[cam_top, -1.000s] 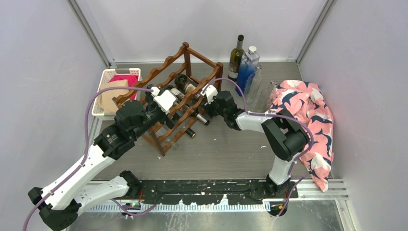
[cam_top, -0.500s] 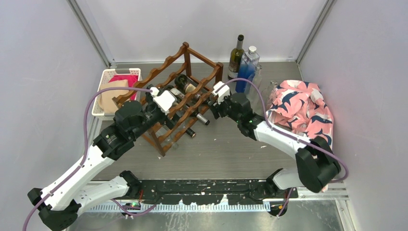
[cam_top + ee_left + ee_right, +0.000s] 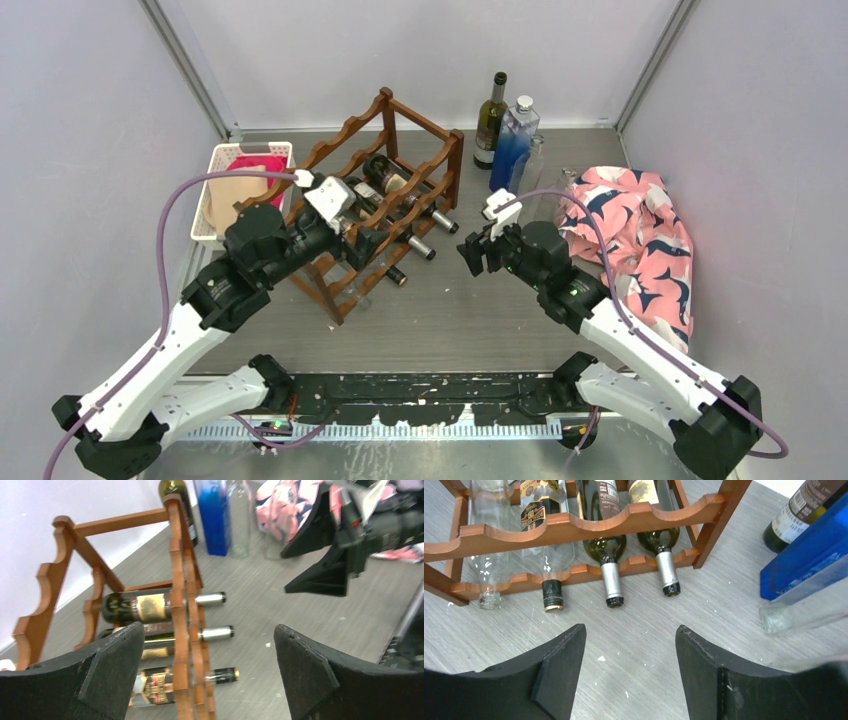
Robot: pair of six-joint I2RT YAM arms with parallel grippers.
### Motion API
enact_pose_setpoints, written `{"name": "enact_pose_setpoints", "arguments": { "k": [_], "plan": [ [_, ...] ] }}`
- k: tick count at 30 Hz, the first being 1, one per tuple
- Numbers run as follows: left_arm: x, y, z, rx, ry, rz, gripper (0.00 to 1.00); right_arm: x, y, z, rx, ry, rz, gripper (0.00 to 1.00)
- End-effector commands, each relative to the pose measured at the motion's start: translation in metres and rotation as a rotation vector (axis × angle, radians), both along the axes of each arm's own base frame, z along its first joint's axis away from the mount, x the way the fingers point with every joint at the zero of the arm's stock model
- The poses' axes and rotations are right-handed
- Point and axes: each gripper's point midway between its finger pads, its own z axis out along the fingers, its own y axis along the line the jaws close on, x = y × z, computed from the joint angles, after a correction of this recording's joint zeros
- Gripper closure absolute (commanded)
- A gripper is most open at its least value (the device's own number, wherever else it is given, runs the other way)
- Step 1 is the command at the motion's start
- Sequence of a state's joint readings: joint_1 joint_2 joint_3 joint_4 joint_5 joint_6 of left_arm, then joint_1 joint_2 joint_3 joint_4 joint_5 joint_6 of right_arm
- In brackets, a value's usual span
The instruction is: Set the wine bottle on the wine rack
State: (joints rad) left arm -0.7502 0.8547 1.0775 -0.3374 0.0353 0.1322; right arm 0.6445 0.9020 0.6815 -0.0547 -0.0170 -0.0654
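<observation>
The dark reddish-brown wine rack stands at the back left of centre, seen too in the left wrist view and right wrist view. Several bottles lie in it, necks poking out at the front; the uppermost is a dark wine bottle with a silver neck. Another dark green wine bottle stands upright at the back, to the right of the rack. My left gripper hovers at the rack's front face, open and empty. My right gripper is apart from the rack, to its right, open over bare table.
A blue bottle and a clear glass bottle stand beside the upright green one. A pink patterned cloth lies at the right. A white basket with cloths sits left of the rack. Walls close in on three sides.
My right gripper has drawn back from the rack towards the front right, with its jaws wider apart. The left gripper barely moved and stayed open.
</observation>
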Motion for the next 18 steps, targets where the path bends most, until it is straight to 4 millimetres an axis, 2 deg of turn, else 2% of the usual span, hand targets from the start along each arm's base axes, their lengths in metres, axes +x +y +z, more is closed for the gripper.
{"name": "enact_pose_setpoints", "arguments": {
  "k": [1,4,9,12,13,14,16,18],
  "plan": [
    [-0.033,-0.006,0.039,-0.233,0.091,-0.091,0.0,-0.014,-0.006,0.001,0.034,0.07,-0.023,0.27],
    [-0.048,-0.007,0.04,-0.364,0.19,-0.111,0.0,-0.016,-0.006,0.007,0.055,0.098,-0.036,0.24],
    [-0.072,-0.005,0.042,-0.472,0.28,-0.168,0.0,-0.018,-0.013,0.025,0.066,0.111,-0.072,0.19],
    [-0.081,0.0,0.047,-0.53,0.292,-0.177,0.01,-0.02,-0.022,0.044,0.079,0.093,-0.108,0.16],
    [-0.083,0.001,0.047,-0.548,0.3,-0.18,0.01,-0.021,-0.025,0.051,0.084,0.083,-0.121,0.06],
    [-0.085,0.003,0.049,-0.563,0.299,-0.184,0.01,-0.022,-0.028,0.059,0.094,0.067,-0.128,0.01],
    [-0.086,0.003,0.049,-0.58,0.301,-0.189,0.02,-0.022,-0.036,0.078,0.107,0.021,-0.155,0.0],
    [-0.087,0.002,0.047,-0.578,0.308,-0.19,0.02,-0.016,-0.051,0.098,0.169,-0.021,-0.259,0.0]
  ]
}}
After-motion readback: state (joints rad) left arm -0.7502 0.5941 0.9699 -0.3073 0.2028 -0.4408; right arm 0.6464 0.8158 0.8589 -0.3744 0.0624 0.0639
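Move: The green wine bottle still standing at the back is about 34 cm ahead of the right hand and 4 cm to its right, its middle some 7 cm lower. The blue bottle stands roughly 28 cm ahead and 8 cm right of that hand, a clear bottle 22 cm ahead and 11 cm right; the rack's middle is 16 cm ahead and 22 cm left. From the left hand, the wine bottle lies about 38 cm ahead, 22 cm right and 20 cm below. Clear of the rack and touching nothing, the empty right hand eases back and to the right, a couple of centimetres each way, dips slightly, then rises about 5 cm while its fingers spread fully. The left hand, wide open, withdraws about 8 cm back from over the rack's near side and 3 cm up, rolling some 30 degrees so that its left side drops. ##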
